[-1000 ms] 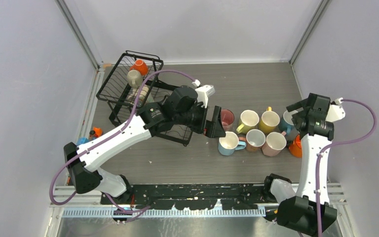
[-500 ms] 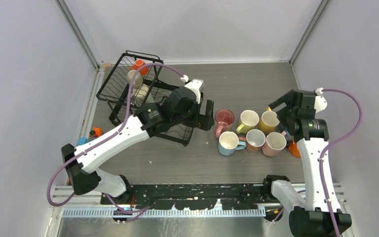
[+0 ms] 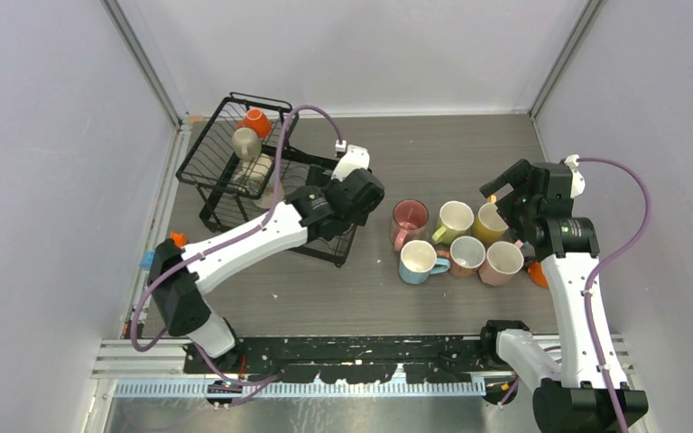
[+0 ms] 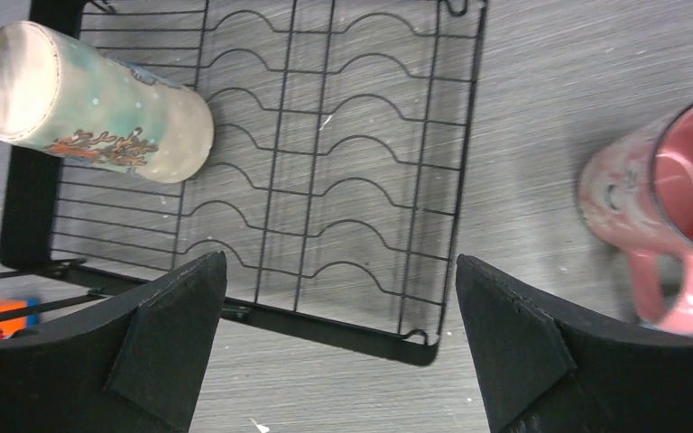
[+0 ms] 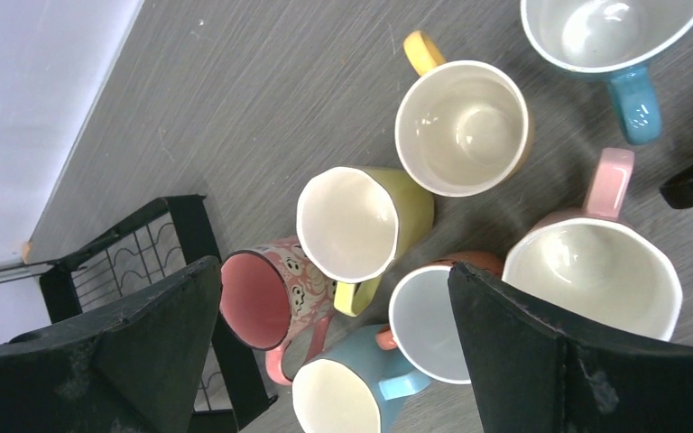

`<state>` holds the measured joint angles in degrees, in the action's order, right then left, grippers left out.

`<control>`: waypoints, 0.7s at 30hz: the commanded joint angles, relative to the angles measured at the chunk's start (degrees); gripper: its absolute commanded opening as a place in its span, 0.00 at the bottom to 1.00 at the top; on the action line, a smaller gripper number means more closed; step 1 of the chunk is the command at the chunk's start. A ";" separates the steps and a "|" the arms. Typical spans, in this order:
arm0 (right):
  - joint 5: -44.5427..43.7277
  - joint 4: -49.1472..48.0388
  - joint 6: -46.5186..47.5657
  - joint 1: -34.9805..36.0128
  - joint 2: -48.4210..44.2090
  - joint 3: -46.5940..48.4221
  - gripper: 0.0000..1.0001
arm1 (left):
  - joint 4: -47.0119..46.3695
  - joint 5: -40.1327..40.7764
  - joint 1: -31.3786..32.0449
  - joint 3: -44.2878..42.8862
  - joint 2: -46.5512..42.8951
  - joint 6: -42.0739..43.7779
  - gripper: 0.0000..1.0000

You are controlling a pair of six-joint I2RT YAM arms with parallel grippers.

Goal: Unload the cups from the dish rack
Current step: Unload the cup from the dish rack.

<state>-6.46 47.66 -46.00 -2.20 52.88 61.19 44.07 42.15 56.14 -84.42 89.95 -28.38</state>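
The black wire dish rack point(image 3: 223, 171) stands at the back left, its flat tray point(image 4: 343, 162) toward the middle. Its basket holds an orange cup point(image 3: 255, 122) and a beige cup point(image 3: 245, 142); a patterned cup point(image 4: 90, 104) lies on its side on the tray. My left gripper point(image 3: 332, 221) point(image 4: 338, 271) hangs open and empty above the tray's near right corner. A pink cup point(image 3: 411, 217) point(image 4: 677, 198) stands just right of it. My right gripper point(image 3: 505, 185) point(image 5: 334, 271) hovers open and empty over the cluster of cups on the table.
The cluster holds a yellow-green cup point(image 5: 361, 221), a yellow cup point(image 5: 465, 126), a light blue cup point(image 5: 352, 397), a brown cup point(image 5: 429, 320) and a pale pink cup point(image 5: 595, 275). A small orange object point(image 3: 173, 242) sits at the table's left edge. Walls enclose three sides.
My left gripper has drawn back from the pink cup to above the rack's tray and turned downward. The right arm has swung left and forward over the cups on the table.
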 commanded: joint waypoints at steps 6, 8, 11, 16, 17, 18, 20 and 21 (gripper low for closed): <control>2.02 -3.13 0.93 1.51 0.00 1.21 1.00 | 3.16 3.73 -0.95 -8.18 -1.03 1.68 1.00; 1.98 -3.19 0.91 1.84 0.17 1.30 1.00 | 4.29 2.19 -1.46 -10.45 -2.06 1.93 1.00; 1.91 -3.18 0.81 2.19 0.66 1.68 1.00 | 6.87 -0.58 -3.22 -14.12 -3.04 1.53 1.00; 1.80 -3.09 0.90 4.29 1.66 2.73 1.00 | 11.92 -4.07 -9.66 -19.96 -3.96 0.37 1.00; 1.80 -3.02 0.91 4.61 1.95 2.90 1.00 | 12.56 -4.77 -11.14 -20.91 -4.07 0.39 1.00; 1.67 -3.01 0.91 4.93 2.21 3.05 1.00 | 13.22 -5.53 -12.66 -22.09 -4.03 0.44 1.00; 1.27 -2.99 0.79 5.80 2.58 3.30 1.00 | 14.67 -8.04 -16.09 -24.20 -3.59 0.52 1.00; 1.01 -3.01 0.77 6.23 2.66 3.32 1.00 | 15.33 -9.26 -17.92 -25.21 -3.26 0.40 1.00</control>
<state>-4.80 46.68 -45.80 2.63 55.29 61.65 54.85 37.63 43.42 -105.36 87.57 -27.09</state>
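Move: On the upper rack tier, the pale mug sits about 19 cm to the left hand's left and 11 cm ahead, slightly below it. The orange cup is some 4 cm beyond that mug, about 18 cm left of the hand. The painted mug lies in the lower rack, 16 cm left, 4 cm ahead and 16 cm down; the red mug stands 17 cm right and 5 cm back. From the right hand, the pale mug is about 55 cm left and 13 cm ahead. Climbing clear of the lower rack after a dip of about 1 cm, the empty left hand rises some 12 cm. It then also swings about 6 cm left and 4 cm forward, nearer in plan to the pale mug on the upper tier, turning about 10 degrees counter-clockwise, its left side dropping slightly, fingers still wide open. The right hand, open above the unloaded mugs, drifts about 3 cm left. ##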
